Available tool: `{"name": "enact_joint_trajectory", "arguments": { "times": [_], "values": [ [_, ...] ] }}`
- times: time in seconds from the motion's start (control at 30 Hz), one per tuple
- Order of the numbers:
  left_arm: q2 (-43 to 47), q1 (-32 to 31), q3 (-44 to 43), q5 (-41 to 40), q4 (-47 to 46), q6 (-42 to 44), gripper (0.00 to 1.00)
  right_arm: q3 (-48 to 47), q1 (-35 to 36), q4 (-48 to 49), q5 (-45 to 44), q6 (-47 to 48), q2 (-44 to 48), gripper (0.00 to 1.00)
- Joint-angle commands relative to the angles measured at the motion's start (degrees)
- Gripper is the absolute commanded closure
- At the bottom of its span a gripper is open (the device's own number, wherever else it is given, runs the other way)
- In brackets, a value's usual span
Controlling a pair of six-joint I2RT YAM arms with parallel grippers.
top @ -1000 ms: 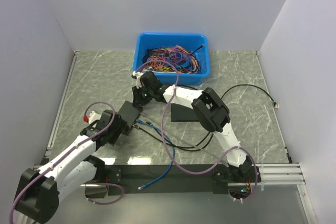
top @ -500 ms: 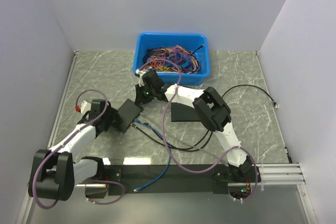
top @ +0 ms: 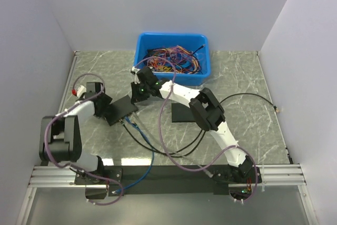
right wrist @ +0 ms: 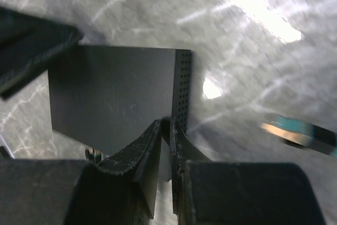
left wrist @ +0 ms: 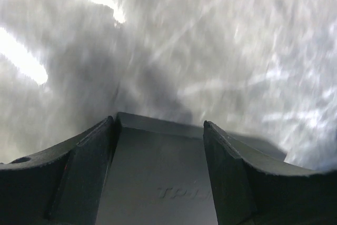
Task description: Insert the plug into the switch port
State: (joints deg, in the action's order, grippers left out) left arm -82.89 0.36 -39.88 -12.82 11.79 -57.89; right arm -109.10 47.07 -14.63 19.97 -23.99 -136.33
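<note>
The dark charcoal switch box (top: 122,109) sits left of centre, turned at an angle. My left gripper (top: 105,107) reaches in from the left and is closing on it. In the left wrist view the box (left wrist: 158,183) fills the space between both fingers (left wrist: 89,172). Its port row does not show clearly. My right gripper (top: 138,96) hovers at the box's far corner with the jaws almost together and nothing visible in them. Its tips (right wrist: 169,122) sit over the box's perforated side (right wrist: 182,88). The teal plug (right wrist: 295,133) on the blue cable lies loose beside the box (top: 128,120).
A plain black slab (top: 181,113) lies right of the box. A blue bin (top: 206,56) of coloured wires stands at the back. Black cables loop across the middle of the table, and one cable end (top: 277,109) lies at the far right.
My left arm has swung left and away from its base, and the box has slid left and turned. My right gripper barely moved, and its jaws came closer together.
</note>
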Motion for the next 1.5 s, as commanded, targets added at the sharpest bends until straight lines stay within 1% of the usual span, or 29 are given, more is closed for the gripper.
{"name": "enact_joint_trajectory", "arguments": {
  "times": [0.0,0.1,0.17,0.2,0.3,0.4,0.47,0.57,0.6,0.63,0.67,0.73,0.77,0.8,0.83,0.87,0.9,0.93,0.97,1.03,1.13,1.17,1.2,1.33,1.47],
  "values": [
    [-3.8,1.8,-6.7,13.2,-9.1,1.5,0.29,-5.4,6.3,-3.6,12.5,-5.1,-3.8,0.82],
    [-7.3,3.5,-10.5,14.7,-8.3,4.8,0.29,-7.8,6.3,-4.2,13.4,-5.0,-5.3,0.81],
    [-10.1,3.9,-13.3,14.9,-8.4,6.5,0.29,-8.3,6.2,-2.6,14.6,-5.1,-6.1,0.80],
    [-11.2,4.5,-14.3,15.8,-8.6,8.6,0.29,-8.6,6.0,-1.9,16.3,-4.9,-6.4,0.79],
    [-15.5,5.6,-18.4,18.3,-9.3,11.3,0.30,-10.1,5.7,1.3,20.6,-4.1,-8.2,0.76],
    [-18.5,6.9,-21.6,20.3,-10.6,13.4,0.30,-14.3,4.5,0.8,23.4,-3.5,-11.1,0.75],
    [-19.6,8.2,-22.8,22.0,-11.4,13.9,0.30,-15.1,3.8,0.0,23.2,-2.7,-11.0,0.72],
    [-19.6,8.9,-23.7,22.7,-11.4,14.1,0.31,-11.1,2.6,-0.7,17.7,0.6,-6.6,0.64],
    [-19.3,8.9,-23.6,22.2,-11.4,14.1,0.31,-10.4,1.9,-1.2,16.2,1.7,-5.3,0.58],
    [-19.1,9.0,-23.6,21.8,-11.4,14.1,0.31,-9.3,1.6,-2.7,13.1,2.6,-4.1,0.55],
    [-18.2,9.0,-23.0,21.5,-11.4,14.0,0.31,-8.8,1.2,-3.5,11.7,4.5,-1.9,0.49],
    [-17.1,9.0,-22.4,20.7,-11.4,13.4,0.30,-7.4,0.5,-5.6,8.7,6.1,1.7,0.44],
    [-15.9,8.9,-22.1,20.4,-11.4,13.3,0.30,-6.8,0.3,-6.4,5.4,7.9,3.1,0.41],
    [-15.1,8.9,-21.9,19.9,-10.7,13.3,0.30,-6.0,0.0,-7.0,3.2,8.7,4.5,0.41],
    [-14.2,9.0,-21.7,18.4,-10.2,13.2,0.30,-3.4,-0.3,-7.9,0.8,9.3,7.8,0.40],
    [-12.1,9.0,-21.5,17.8,-9.9,13.2,0.30,-1.7,-1.1,-8.0,-4.2,10.2,9.6,0.39],
    [-11.0,9.0,-21.1,17.0,-9.9,12.8,0.29,0.3,-1.6,-7.8,-6.3,10.4,11.4,0.39],
    [-9.8,9.0,-20.9,16.4,-9.6,12.6,0.29,5.1,-2.3,-6.6,-8.0,10.4,15.3,0.39],
    [-7.7,9.0,-20.4,15.0,-9.4,12.4,0.28,7.5,-4.1,-5.9,-10.7,10.2,17.1,0.38],
    [-5.2,9.0,-20.5,13.5,-8.1,12.0,0.27,13.5,-5.8,-5.1,-13.4,9.8,21.5,0.38],
    [-3.2,8.9,-21.1,13.0,-6.8,11.6,0.26,19.1,-8.6,-5.8,-18.8,10.2,25.3,0.37],
    [-2.8,8.9,-21.3,13.0,-6.1,11.4,0.26,20.2,-9.0,-5.8,-19.8,10.3,25.9,0.37],
    [-2.5,8.9,-21.3,13.0,-5.7,11.3,0.27,21.0,-10.0,-6.4,-22.7,10.4,26.2,0.36],
    [0.8,8.9,-21.2,13.4,-2.7,10.5,0.27,23.1,-13.1,-9.1,-27.1,9.5,24.5,0.33],
    [5.5,8.5,-20.0,15.1,0.9,10.6,0.28,24.4,-16.1,-9.0,-27.3,8.8,22.8,0.31]
  ]
}}
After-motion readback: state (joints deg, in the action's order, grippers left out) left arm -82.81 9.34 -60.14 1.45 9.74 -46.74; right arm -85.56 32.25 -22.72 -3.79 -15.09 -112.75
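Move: The switch's middle lies about 9 cm to the right of the left hand, level with it fore and aft; from the right hand it is some 7 cm left and 4 cm back, its top nearly at fingertip height. Its plugged-in cable ends are about 3 cm left and 8 cm back of the right hand. The second switch lies some 24 cm right and 5 cm back of that hand, the blue bin's middle about 18 cm right and 21 cm ahead. The left hand, open at the switch's left end, pushes that end forward over about 12 cm of travel while the nearly shut right fingers, at the right end, work some 3 cm back and left, turning the switch clockwise between them. Then both leave it: the left rises some 14 cm, tipping its fingers up, and the right opens wide and sweeps over 25 cm right and somewhat forward to the bin's near edge, arcing up and down again and turning clockwise. ##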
